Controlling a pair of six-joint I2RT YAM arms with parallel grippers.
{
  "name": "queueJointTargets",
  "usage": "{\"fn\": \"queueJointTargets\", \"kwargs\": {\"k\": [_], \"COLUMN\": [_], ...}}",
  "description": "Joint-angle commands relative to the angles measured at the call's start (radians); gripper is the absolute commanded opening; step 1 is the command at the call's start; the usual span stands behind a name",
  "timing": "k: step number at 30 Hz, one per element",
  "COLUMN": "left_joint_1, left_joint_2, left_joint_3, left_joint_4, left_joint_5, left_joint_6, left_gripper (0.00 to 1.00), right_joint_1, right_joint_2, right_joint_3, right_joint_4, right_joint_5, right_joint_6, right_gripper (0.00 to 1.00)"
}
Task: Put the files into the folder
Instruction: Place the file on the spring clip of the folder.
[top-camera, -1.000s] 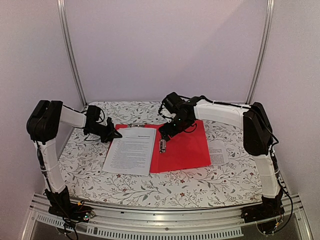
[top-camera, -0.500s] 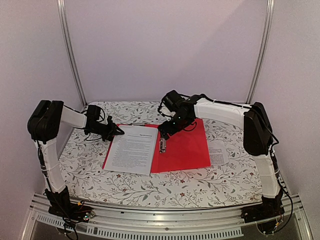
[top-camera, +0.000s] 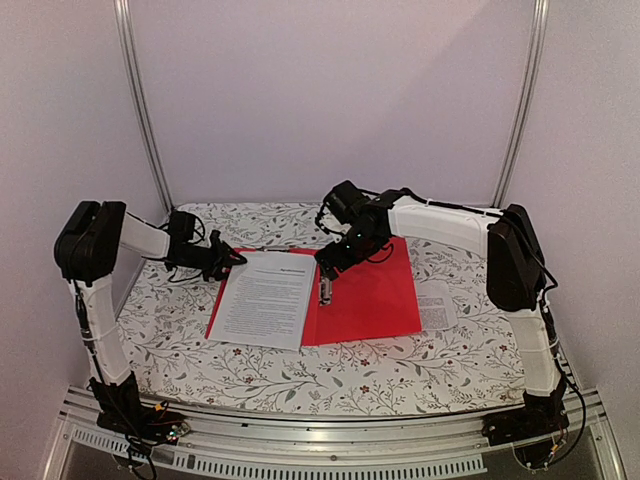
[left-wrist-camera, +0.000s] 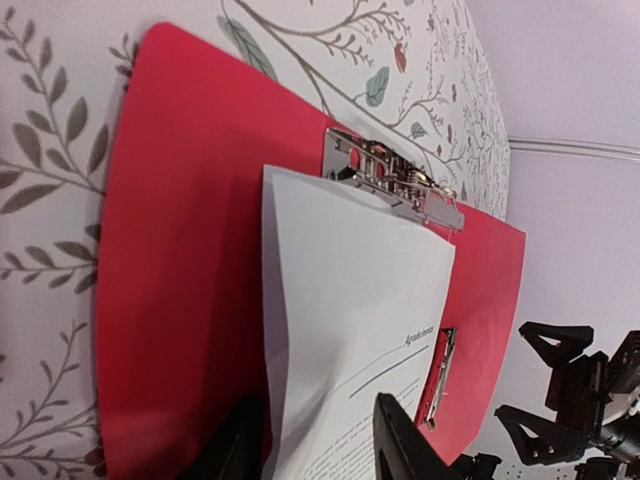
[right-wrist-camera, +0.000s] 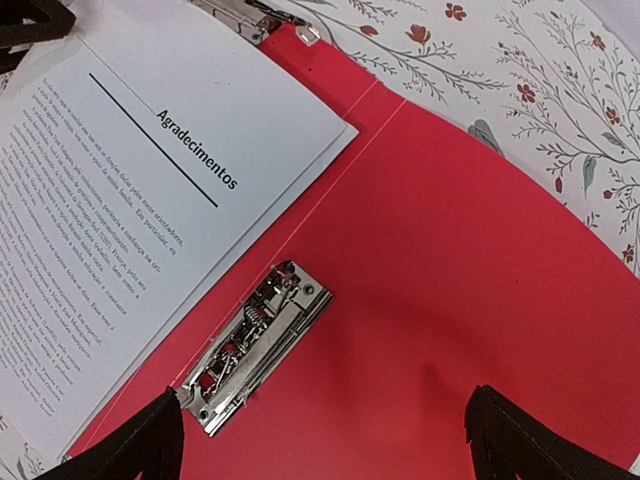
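The red folder (top-camera: 375, 295) lies open on the table, and the files (top-camera: 265, 297), white printed sheets, rest on its left half. My left gripper (top-camera: 228, 258) is at the sheets' far left corner. In the left wrist view its jaws (left-wrist-camera: 320, 445) stand apart, open, with the buckled paper edge (left-wrist-camera: 350, 320) between them above the red cover (left-wrist-camera: 190, 250). My right gripper (top-camera: 328, 272) hovers wide open over the folder's spine, its jaws (right-wrist-camera: 330, 440) either side of a metal clip (right-wrist-camera: 255, 350). The sheets (right-wrist-camera: 140, 200) lie left of that clip.
Another metal clip (left-wrist-camera: 395, 180) sits at the folder's far edge, at the sheets' top. One more printed sheet (top-camera: 437, 303) lies on the floral tablecloth (top-camera: 380, 375) to the right of the folder. Frame posts (top-camera: 140, 100) stand at the back corners.
My left gripper's jaws have opened at the sheets' corner, and the sheets have shifted slightly right and settled onto the folder's left half. The right arm has barely moved.
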Motion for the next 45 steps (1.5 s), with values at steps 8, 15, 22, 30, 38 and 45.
{"fn": "queueJointTargets", "kwargs": {"k": [8, 15, 22, 30, 38, 45], "left_joint_1": [0.031, 0.031, 0.039, 0.057, 0.068, 0.068], "left_joint_2": [0.043, 0.055, 0.051, 0.023, 0.038, 0.04], "left_joint_3": [-0.029, -0.026, -0.03, -0.048, -0.052, -0.055], "left_joint_4": [0.106, 0.128, 0.149, 0.169, 0.166, 0.188], "left_joint_5": [0.06, 0.073, 0.084, 0.074, 0.048, 0.025], "left_joint_6": [-0.066, -0.079, -0.09, -0.084, -0.094, -0.119], "left_gripper": [0.26, 0.15, 0.03, 0.0, 0.0, 0.0], "right_joint_1": [-0.008, -0.008, -0.008, -0.008, -0.007, -0.008], "right_joint_2": [0.031, 0.032, 0.036, 0.044, 0.046, 0.046], "right_joint_3": [0.029, 0.03, 0.034, 0.048, 0.053, 0.055], "right_joint_4": [-0.024, -0.027, -0.028, -0.034, -0.041, -0.04], "right_joint_5": [-0.015, -0.013, -0.016, -0.018, -0.017, -0.016], "right_joint_6": [0.009, 0.007, 0.009, 0.007, 0.007, 0.008], "right_gripper": [0.99, 0.99, 0.99, 0.99, 0.99, 0.99]}}
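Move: The left hand's part-open fingers straddle the file's left edge near its top corner; the file's middle lies about 12 cm back and 10 cm to the right, level with the fingers. The top spring clip is some 5 cm ahead and 9 cm right of this hand, and the side clip about 9 cm back and 25 cm right. From the right hand, the file's middle is roughly 16 cm left, 4 cm back and 8 cm below. Closing fully from a part-open gap, the left fingers pinch the file's left edge near its top corner while the hand eases slightly forward. Then, already shut, the hand draws left; it ends about 2 cm left and 1 cm forward of where it began, with only a slight roll of about 5 degrees. ##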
